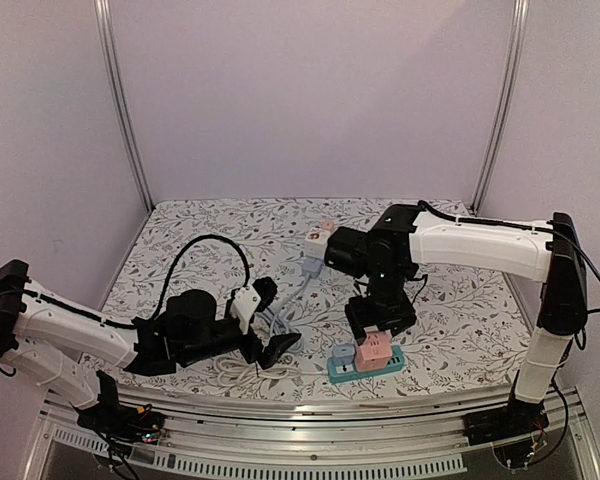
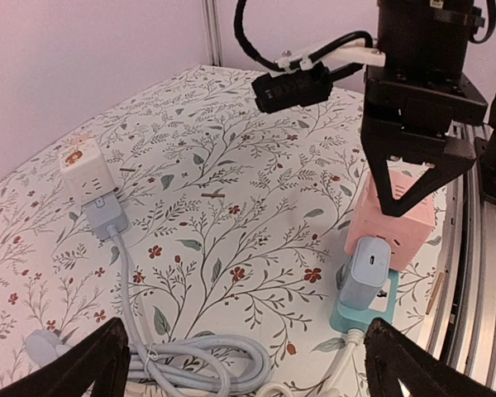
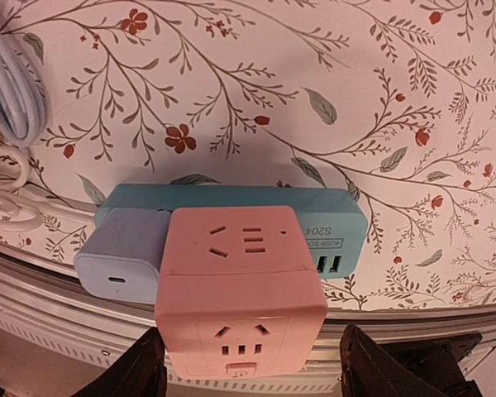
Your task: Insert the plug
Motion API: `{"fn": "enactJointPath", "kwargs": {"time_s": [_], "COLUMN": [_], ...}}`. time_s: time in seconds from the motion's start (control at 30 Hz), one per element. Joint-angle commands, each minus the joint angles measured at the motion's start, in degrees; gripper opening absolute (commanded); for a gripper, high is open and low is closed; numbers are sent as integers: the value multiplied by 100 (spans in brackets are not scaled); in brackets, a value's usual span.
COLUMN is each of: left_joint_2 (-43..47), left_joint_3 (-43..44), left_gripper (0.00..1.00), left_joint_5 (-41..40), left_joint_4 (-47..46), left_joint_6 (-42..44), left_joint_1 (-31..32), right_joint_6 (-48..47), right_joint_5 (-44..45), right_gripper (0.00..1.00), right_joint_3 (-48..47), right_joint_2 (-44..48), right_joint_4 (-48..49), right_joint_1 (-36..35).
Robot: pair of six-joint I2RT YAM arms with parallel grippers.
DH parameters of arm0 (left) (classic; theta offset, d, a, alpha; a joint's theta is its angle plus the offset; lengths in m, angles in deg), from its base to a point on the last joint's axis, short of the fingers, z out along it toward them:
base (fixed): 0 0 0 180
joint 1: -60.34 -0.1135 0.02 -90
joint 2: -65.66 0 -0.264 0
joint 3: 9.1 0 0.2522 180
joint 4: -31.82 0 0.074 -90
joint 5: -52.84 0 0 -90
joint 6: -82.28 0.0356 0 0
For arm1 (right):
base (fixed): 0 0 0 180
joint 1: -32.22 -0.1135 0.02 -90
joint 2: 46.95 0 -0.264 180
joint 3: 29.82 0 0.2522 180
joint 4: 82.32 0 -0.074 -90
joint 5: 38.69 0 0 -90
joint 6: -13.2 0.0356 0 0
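Observation:
The plug is a pink cube (image 3: 240, 281) with sockets on its faces. It stands on a teal power strip (image 3: 314, 211) beside a pale blue charger (image 3: 120, 256) near the table's front edge. My right gripper (image 3: 248, 372) hangs over the pink cube (image 1: 373, 350), open. Its left finger (image 3: 136, 372) is close to the cube's side, and its right finger (image 3: 380, 364) stands off with a gap. My left gripper (image 2: 244, 368) is wide open above a coiled grey cable (image 2: 198, 356), holding nothing, left of the strip (image 2: 360, 318).
A white cube socket (image 2: 83, 165) with a grey-blue plug in it lies farther back on the flowered cloth. A white cord runs from the strip toward the cable coil. A metal rail (image 1: 310, 420) borders the near edge, just in front of the strip.

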Motion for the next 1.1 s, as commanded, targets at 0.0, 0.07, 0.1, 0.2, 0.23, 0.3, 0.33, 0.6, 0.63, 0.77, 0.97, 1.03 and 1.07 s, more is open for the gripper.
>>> {"fn": "enactJointPath", "kwargs": {"time_s": [0.0,0.07,0.1,0.2,0.23,0.3,0.33,0.6,0.63,0.77,0.97,1.03,1.07], "left_joint_2": [17,9,9,0,-6,-6,-9,-27,-29,-27,-9,6,15], "left_joint_3": [-73,-73,-74,-74,-73,-65,-66,-65,-58,-65,-74,-80,-83], "left_gripper": [98,98,98,98,98,98,98,98,98,98,98,98,98], "left_joint_5": [33,34,36,28,31,31,30,19,24,13,15,8,3], "left_joint_4": [-116,-125,-125,-125,-125,-125,-125,-123,-125,-125,-125,-117,-116], "left_joint_6": [27,26,25,26,35,32,32,53,62,59,61,63,58], "left_joint_1": [-68,-68,-68,-68,-68,-68,-68,-68,-68,-68,-68,-68,-63], "right_joint_6": [-112,-124,-133,-119,-113,-124,-123,-179,-179,-179,-161,-148,-138], "right_joint_5": [489,456,435,333,290,195,135,93,93,91,-226,-215,-219], "right_gripper": [68,62,59,52,51,46,43,32,32,32,31,31,31], "right_joint_3": [-142,-101,-70,34,69,142,168,206,214,308,498,542,560], "right_joint_2": [402,461,503,527,509,482,453,181,157,102,-16,-70,-104], "right_joint_4": [-274,-238,-212,-130,-92,33,86,208,220,324,568,579,586], "right_joint_1": [-32,-38,-35,-32,-32,-42,-41,-139,-138,-137,-151,-156,-163]}}
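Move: The pink plug already stands in the teal power strip, its middle almost straight beneath the right hand, about 4 cm down and 1 cm back, with the open fingers just clearing its top. The lavender plug sits about 6 cm to the left of the pink plug and level with it; the strip's middle is some 2 cm left of the right hand and 7 cm below. From the left hand, the pink plug is some 19 cm to the right, 2 cm back and 7 cm lower. The right hand goes on rising off the pink plug by about 2.5 cm, edging slightly forward, while its fingers begin to draw together. It then turns back down by about as much over the same plug, easing back some 1.5 cm and a little left as the fingers narrow to about a third open and stay there pointing down, and the fingertips come to the plug's top, seeming to rest on it. ##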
